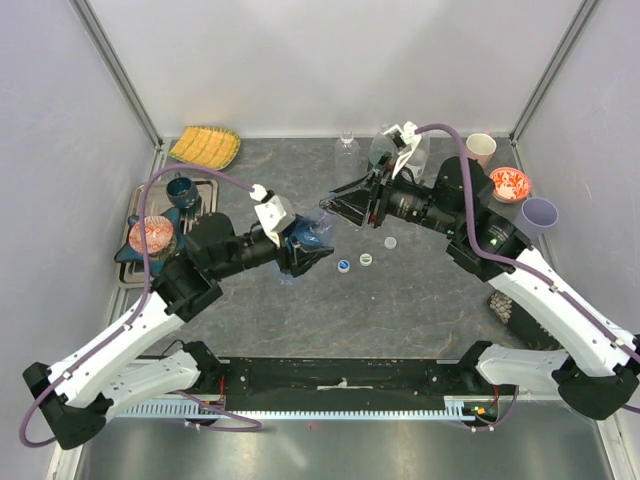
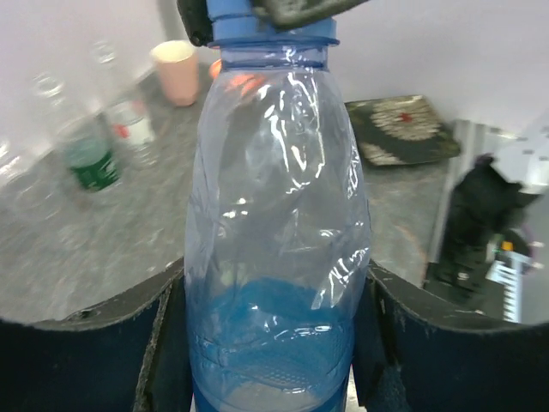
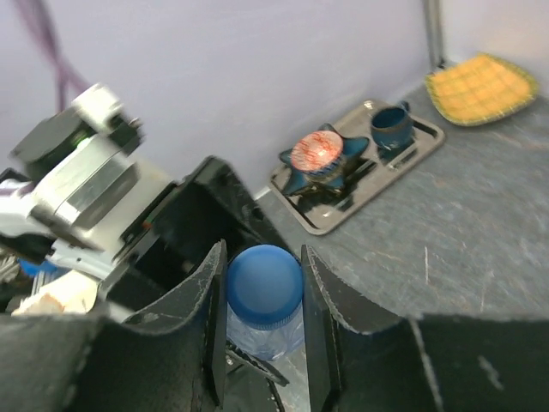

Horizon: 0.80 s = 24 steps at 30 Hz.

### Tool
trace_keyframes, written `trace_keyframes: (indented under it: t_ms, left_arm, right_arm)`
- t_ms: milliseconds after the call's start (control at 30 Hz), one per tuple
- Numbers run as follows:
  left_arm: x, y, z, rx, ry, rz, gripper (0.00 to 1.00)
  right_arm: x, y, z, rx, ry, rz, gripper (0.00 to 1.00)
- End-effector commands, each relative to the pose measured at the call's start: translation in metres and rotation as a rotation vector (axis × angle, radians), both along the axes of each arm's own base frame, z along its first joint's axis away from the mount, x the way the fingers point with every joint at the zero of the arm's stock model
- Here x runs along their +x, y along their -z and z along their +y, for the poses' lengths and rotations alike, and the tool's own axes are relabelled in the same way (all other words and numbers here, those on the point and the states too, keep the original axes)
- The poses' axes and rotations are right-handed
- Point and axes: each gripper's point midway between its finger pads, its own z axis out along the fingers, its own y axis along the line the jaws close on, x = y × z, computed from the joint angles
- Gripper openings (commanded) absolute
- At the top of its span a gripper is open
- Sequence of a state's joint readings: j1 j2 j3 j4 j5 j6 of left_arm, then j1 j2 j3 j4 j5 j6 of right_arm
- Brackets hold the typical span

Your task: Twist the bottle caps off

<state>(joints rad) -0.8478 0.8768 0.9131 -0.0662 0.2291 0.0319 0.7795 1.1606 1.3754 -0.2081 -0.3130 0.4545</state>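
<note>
A blue-tinted bottle (image 1: pixel 315 232) hangs tilted between the two arms over the middle of the table. My left gripper (image 2: pixel 276 343) is shut on the lower body of this bottle (image 2: pixel 279 215), a finger pressing each side. My right gripper (image 3: pixel 264 300) is shut on its blue cap (image 3: pixel 264 285), whose top faces the camera. In the left wrist view the blue cap (image 2: pixel 244 21) sits at the top edge between dark fingers. Three loose caps lie on the table: white (image 1: pixel 391 241), white-and-green (image 1: pixel 366 258), white-and-blue (image 1: pixel 343 265).
Capless clear bottles (image 1: pixel 347 150) stand at the back; one with a green label (image 2: pixel 93 154) is blurred. A tray (image 1: pixel 135 200) at left holds a blue cup and a red bowl. Also present: a yellow plate (image 1: pixel 205 146), pink cup (image 1: pixel 481 149), purple cup (image 1: pixel 539 214).
</note>
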Motion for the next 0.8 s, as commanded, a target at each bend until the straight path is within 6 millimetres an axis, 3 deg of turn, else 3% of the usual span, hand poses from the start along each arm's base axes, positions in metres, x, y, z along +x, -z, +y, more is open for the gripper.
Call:
trace_keyframes:
  t_ms: [0, 33, 67, 133, 200, 433, 667, 767]
  left_arm:
    - [-0.082, -0.066, -0.01, -0.16, 0.529, 0.045, 0.4]
    - [-0.097, -0.065, -0.007, -0.15, 0.643, 0.07, 0.41]
    - [-0.092, -0.06, -0.007, -0.146, 0.668, 0.109, 0.41]
    - [-0.107, -0.064, -0.003, -0.148, 0.793, 0.155, 0.42]
    - [-0.109, -0.06, -0.005, -0.145, 0.848, 0.236, 0.42]
    - [-0.116, -0.058, -0.005, -0.136, 0.991, 0.273, 0.43]
    - [-0.112, -0.054, -0.008, -0.13, 1.001, 0.297, 0.44]
    - [-0.11, -0.052, -0.009, -0.123, 0.983, 0.302, 0.44]
  right_arm:
    - [-0.058, -0.014, 0.008, 0.002, -0.341, -0.166, 0.0]
    - [-0.067, -0.016, 0.007, 0.016, -0.383, -0.18, 0.0]
    - [-0.077, -0.029, 0.003, 0.057, -0.417, -0.231, 0.0]
    - [-0.095, -0.023, 0.001, 0.067, -0.512, -0.25, 0.0]
    - [-0.11, -0.021, -0.003, 0.071, -0.585, -0.276, 0.0]
    - [-0.141, -0.016, -0.012, 0.07, -0.779, -0.374, 0.0]
    - [-0.133, 0.009, -0.002, 0.037, -0.811, -0.312, 0.0]
    - [-0.127, 0.007, 0.0, 0.037, -0.77, -0.301, 0.0]
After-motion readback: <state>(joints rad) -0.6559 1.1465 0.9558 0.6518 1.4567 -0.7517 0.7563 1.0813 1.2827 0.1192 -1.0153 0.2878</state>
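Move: The right fingers are already shut on the blue bottle's cap, so the bottle cap lies right at that hand's point. From the left hand, which grips the bottle's body, the cap is roughly 9 cm up, 4 cm right and 2 cm ahead. On the table some 42 cm below the right hand lie a loose blue cap, 6 cm ahead and 2 cm right, and a loose green cap, 7 cm ahead and 7 cm right. Draw both grippers back together towards the bases, about 12 cm, rising first and finishing some 3 cm higher. Meanwhile twist them against each other: turn the left, still clamping the bottle's body, about 60 degrees clockwise, and the right, still pinching the cap, nearly 40 degrees counter-clockwise. Keep both grips as they are. ##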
